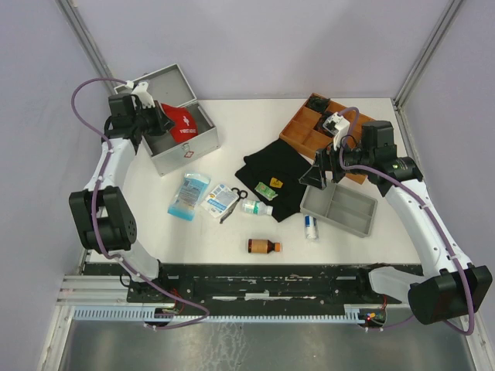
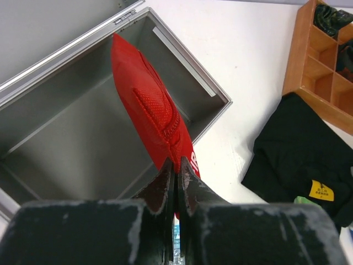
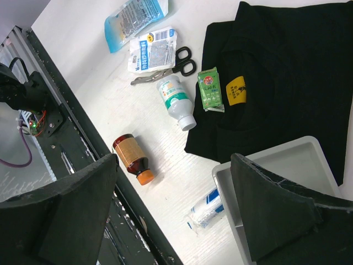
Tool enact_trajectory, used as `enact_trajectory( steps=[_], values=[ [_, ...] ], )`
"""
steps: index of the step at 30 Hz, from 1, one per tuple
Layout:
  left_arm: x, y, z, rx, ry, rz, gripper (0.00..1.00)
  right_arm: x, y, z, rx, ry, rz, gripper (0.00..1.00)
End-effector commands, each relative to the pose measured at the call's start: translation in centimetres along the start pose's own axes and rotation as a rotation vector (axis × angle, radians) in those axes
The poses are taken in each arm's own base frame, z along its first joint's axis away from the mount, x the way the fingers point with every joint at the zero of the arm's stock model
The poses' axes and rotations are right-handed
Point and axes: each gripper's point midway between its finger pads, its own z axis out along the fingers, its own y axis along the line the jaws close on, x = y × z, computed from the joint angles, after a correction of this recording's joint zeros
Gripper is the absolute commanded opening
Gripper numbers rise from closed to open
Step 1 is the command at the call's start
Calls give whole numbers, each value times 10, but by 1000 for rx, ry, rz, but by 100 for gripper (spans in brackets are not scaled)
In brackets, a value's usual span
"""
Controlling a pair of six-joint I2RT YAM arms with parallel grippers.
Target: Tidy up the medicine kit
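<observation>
The medicine kit (image 1: 188,151) is a silver-grey metal case standing open at the back left, its lid raised behind it. A red first aid pouch (image 1: 184,124) hangs from my left gripper over the open case. My left gripper (image 1: 159,120) is shut on the pouch's near edge. In the left wrist view my left gripper (image 2: 177,164) pinches the red pouch (image 2: 149,102) above the case's bare floor (image 2: 71,141). My right gripper (image 1: 321,175) is open and empty, hovering over the table beside the grey tray. It also shows in the right wrist view (image 3: 174,163).
A blue pouch (image 1: 189,195), white packet (image 1: 218,199), scissors (image 1: 237,201), white bottle (image 1: 255,207), amber bottle (image 1: 263,246) and bandage roll (image 1: 311,226) lie loose. A green packet (image 3: 209,88) lies on a black cloth (image 1: 282,166). A grey divided tray (image 1: 340,207) and wooden organizer (image 1: 305,127) sit right.
</observation>
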Motion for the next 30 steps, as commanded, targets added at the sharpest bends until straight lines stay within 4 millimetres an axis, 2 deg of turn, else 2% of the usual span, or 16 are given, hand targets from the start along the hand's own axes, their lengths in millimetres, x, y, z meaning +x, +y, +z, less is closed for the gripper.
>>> enact_trajectory(
  steps=[1, 15, 22, 30],
  values=[
    [-21, -13, 5, 69, -42, -56, 3, -6, 3, -3, -10, -23, -34, 91],
    [4, 26, 44, -36, 42, -131, 16, -3, 0, -1, -7, -14, -30, 91],
    [12, 42, 49, -94, 77, -91, 33, -2, -1, 0, -8, -8, -26, 91],
    [9, 63, 41, -183, 84, -12, 42, -2, -2, 0, -4, -6, -31, 91]
  ],
)
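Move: Just below and ahead of the left hand, which already holds the red first-aid pouch, is the open medicine box: its middle some 6 cm ahead, level sideways, about 17 cm down. Its raised lid is about 18 cm ahead and 6 cm left. On the table, the blue packet lies roughly 13 cm back and 4 cm right, the white gauze packet 14 cm back and 16 cm right. From the right hand the box is some 25 cm ahead and 45 cm left. Lowering the pouch into the medicine box, the left hand sinks about 6.5 cm while easing some 3.5 cm forward, then drifts a little left. The fingers tip down about 10 degrees and turn slightly counter-clockwise; on the way down they spread from nearly shut to under half open, letting go of the pouch's near end. ##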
